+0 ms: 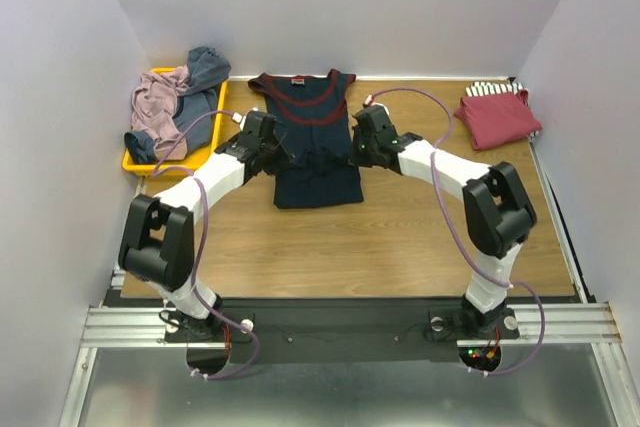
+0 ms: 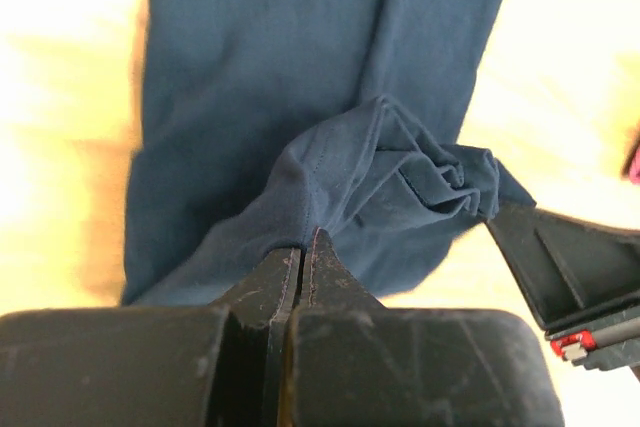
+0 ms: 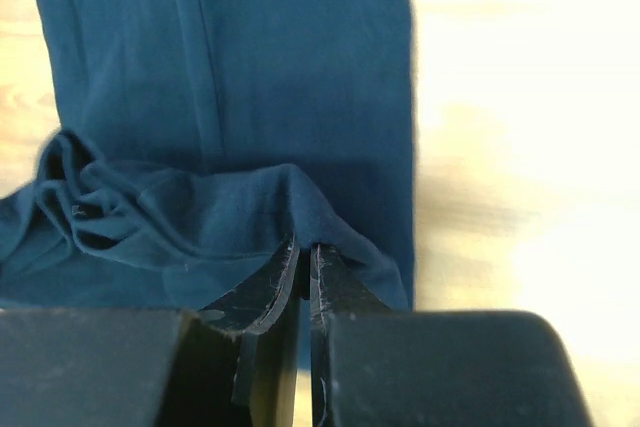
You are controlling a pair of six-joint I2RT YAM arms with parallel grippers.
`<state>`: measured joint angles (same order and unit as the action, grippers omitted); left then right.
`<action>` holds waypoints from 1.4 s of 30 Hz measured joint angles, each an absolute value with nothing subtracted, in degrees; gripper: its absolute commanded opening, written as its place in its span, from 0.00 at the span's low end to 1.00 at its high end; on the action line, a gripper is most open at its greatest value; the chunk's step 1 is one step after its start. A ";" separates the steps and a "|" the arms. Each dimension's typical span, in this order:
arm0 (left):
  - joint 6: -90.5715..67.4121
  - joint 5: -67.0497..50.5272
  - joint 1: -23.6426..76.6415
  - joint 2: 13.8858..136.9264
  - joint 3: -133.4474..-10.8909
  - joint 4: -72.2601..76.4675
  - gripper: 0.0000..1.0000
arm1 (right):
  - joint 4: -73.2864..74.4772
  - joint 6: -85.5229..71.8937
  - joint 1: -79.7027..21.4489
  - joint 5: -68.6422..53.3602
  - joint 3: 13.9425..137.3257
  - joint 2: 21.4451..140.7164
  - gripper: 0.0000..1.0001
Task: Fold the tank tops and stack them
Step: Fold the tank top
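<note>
A navy tank top (image 1: pixel 310 127) with maroon trim lies flat mid-table, neck toward the far wall. My left gripper (image 1: pixel 277 154) is shut on a raised fold of its navy cloth (image 2: pixel 380 167), and the jaws (image 2: pixel 303 239) meet with the fabric pinched at their tips. My right gripper (image 1: pixel 356 152) is shut on the other side of the same bunched edge (image 3: pixel 200 207), fabric draped over its tips (image 3: pixel 304 247). A dark red tank top (image 1: pixel 497 117) lies folded at the far right on a black-and-white striped one (image 1: pixel 490 90).
A yellow tray (image 1: pixel 140 162) at the far left holds a mauve top (image 1: pixel 155 107) and a grey-blue top (image 1: pixel 207 69) in a heap. White walls close in the left, far and right sides. Bare wood (image 1: pixel 340 247) lies between the navy top and the arm bases.
</note>
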<state>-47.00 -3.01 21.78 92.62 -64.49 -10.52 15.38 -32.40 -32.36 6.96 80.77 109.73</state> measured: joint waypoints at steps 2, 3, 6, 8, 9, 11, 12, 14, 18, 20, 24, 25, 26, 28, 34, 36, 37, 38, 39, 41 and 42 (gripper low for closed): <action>-47.35 -3.11 22.85 89.65 -61.78 -9.85 0.00 | 14.96 -32.84 -32.67 6.85 76.44 105.60 0.01; -47.79 -3.16 23.66 87.13 -59.05 -9.19 0.00 | 15.05 -33.06 -32.91 6.85 74.56 103.77 0.00; -49.87 -3.31 26.63 79.02 -50.59 -8.97 0.00 | 14.79 -34.37 -35.00 6.81 66.59 95.61 0.00; -51.70 -3.49 29.21 74.46 -45.65 -9.39 0.00 | 14.74 -35.22 -37.32 6.85 61.78 90.32 0.00; -52.03 -3.49 30.61 72.20 -43.53 -9.52 0.00 | 14.46 -35.77 -38.26 6.87 60.03 88.55 0.00; -54.28 -3.27 34.22 68.36 -39.94 -10.63 0.00 | 14.31 -37.71 -41.47 6.92 54.81 83.18 0.00; -55.79 -3.09 36.36 66.11 -38.04 -11.42 0.00 | 14.50 -38.79 -43.53 7.11 52.31 80.20 0.00; -58.43 -2.87 40.12 62.37 -35.57 -12.95 0.00 | 15.07 -41.19 -47.27 7.22 48.16 75.50 0.00; -63.90 -1.89 48.01 55.31 -32.23 -16.58 0.00 | 16.53 -47.07 -55.55 8.62 41.50 68.34 0.00; -67.00 -1.63 52.21 52.49 -31.11 -18.70 0.00 | 18.26 -49.82 -58.59 9.41 39.57 65.89 0.00; -73.17 -0.23 61.73 50.00 -30.72 -23.51 0.00 | 23.66 -56.45 -66.54 12.49 37.98 61.32 0.00; -74.63 0.25 63.90 49.67 -30.76 -24.62 0.00 | 24.51 -57.39 -68.25 13.06 38.00 60.66 0.00; -76.07 0.93 66.00 49.41 -31.07 -26.26 0.00 | 25.67 -59.11 -70.11 14.33 38.00 59.94 0.00; -79.11 2.17 70.39 49.23 -32.14 -29.34 0.00 | 28.49 -63.00 -75.05 16.62 38.09 58.98 0.00; -87.77 4.29 80.68 48.38 -33.89 -33.85 0.00 | 35.81 -72.82 -87.24 22.02 39.13 59.88 0.00; -89.41 5.13 81.32 47.57 -33.91 -35.14 0.00 | 37.50 -74.39 -88.12 23.73 39.97 60.14 0.00; -90.37 6.20 81.30 46.81 -33.91 -35.94 0.00 | 38.65 -75.09 -88.12 25.63 40.56 60.12 0.01; -91.09 7.35 81.28 45.87 -33.91 -36.73 0.00 | 39.18 -75.35 -88.12 26.59 40.97 60.12 0.01; -91.46 8.19 80.93 45.04 -33.95 -37.21 0.00 | 40.01 -75.33 -87.68 28.01 41.74 60.14 0.01; -91.64 10.44 78.74 42.72 -34.24 -38.11 0.00 | 41.17 -74.76 -86.28 30.52 43.90 60.25 0.01; -91.64 11.00 78.02 42.26 -34.28 -38.11 0.00 | 41.45 -73.95 -85.27 31.86 45.12 60.45 0.01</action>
<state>-91.64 11.00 78.02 42.26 -34.28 -38.11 41.45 -73.95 -85.27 31.86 45.12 60.45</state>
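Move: The tank top's hem corners are already pinched in both hands, some 8 or 9 cm above the table. They go to the near table edge, straight back about 39 cm from each hand. The doubled-over bottom of the shirt has its fold edge about 13 cm back, 8 cm right of the left hand and 9 cm left of the right. The collar is 19 cm ahead, 3 cm right of the left hand and 13 cm left of the right. The tank top is drawn quickly back by its hem, both closed grippers keeping their pinch and pulling together, nearly level, for almost 40 cm to the near table edge. The left drifts some 5 cm rightward and turns clockwise, tipping down about 25 degrees; the right turns somewhat counter-clockwise. Both then swing 3 or 4 cm forward again, the right rising slightly. ##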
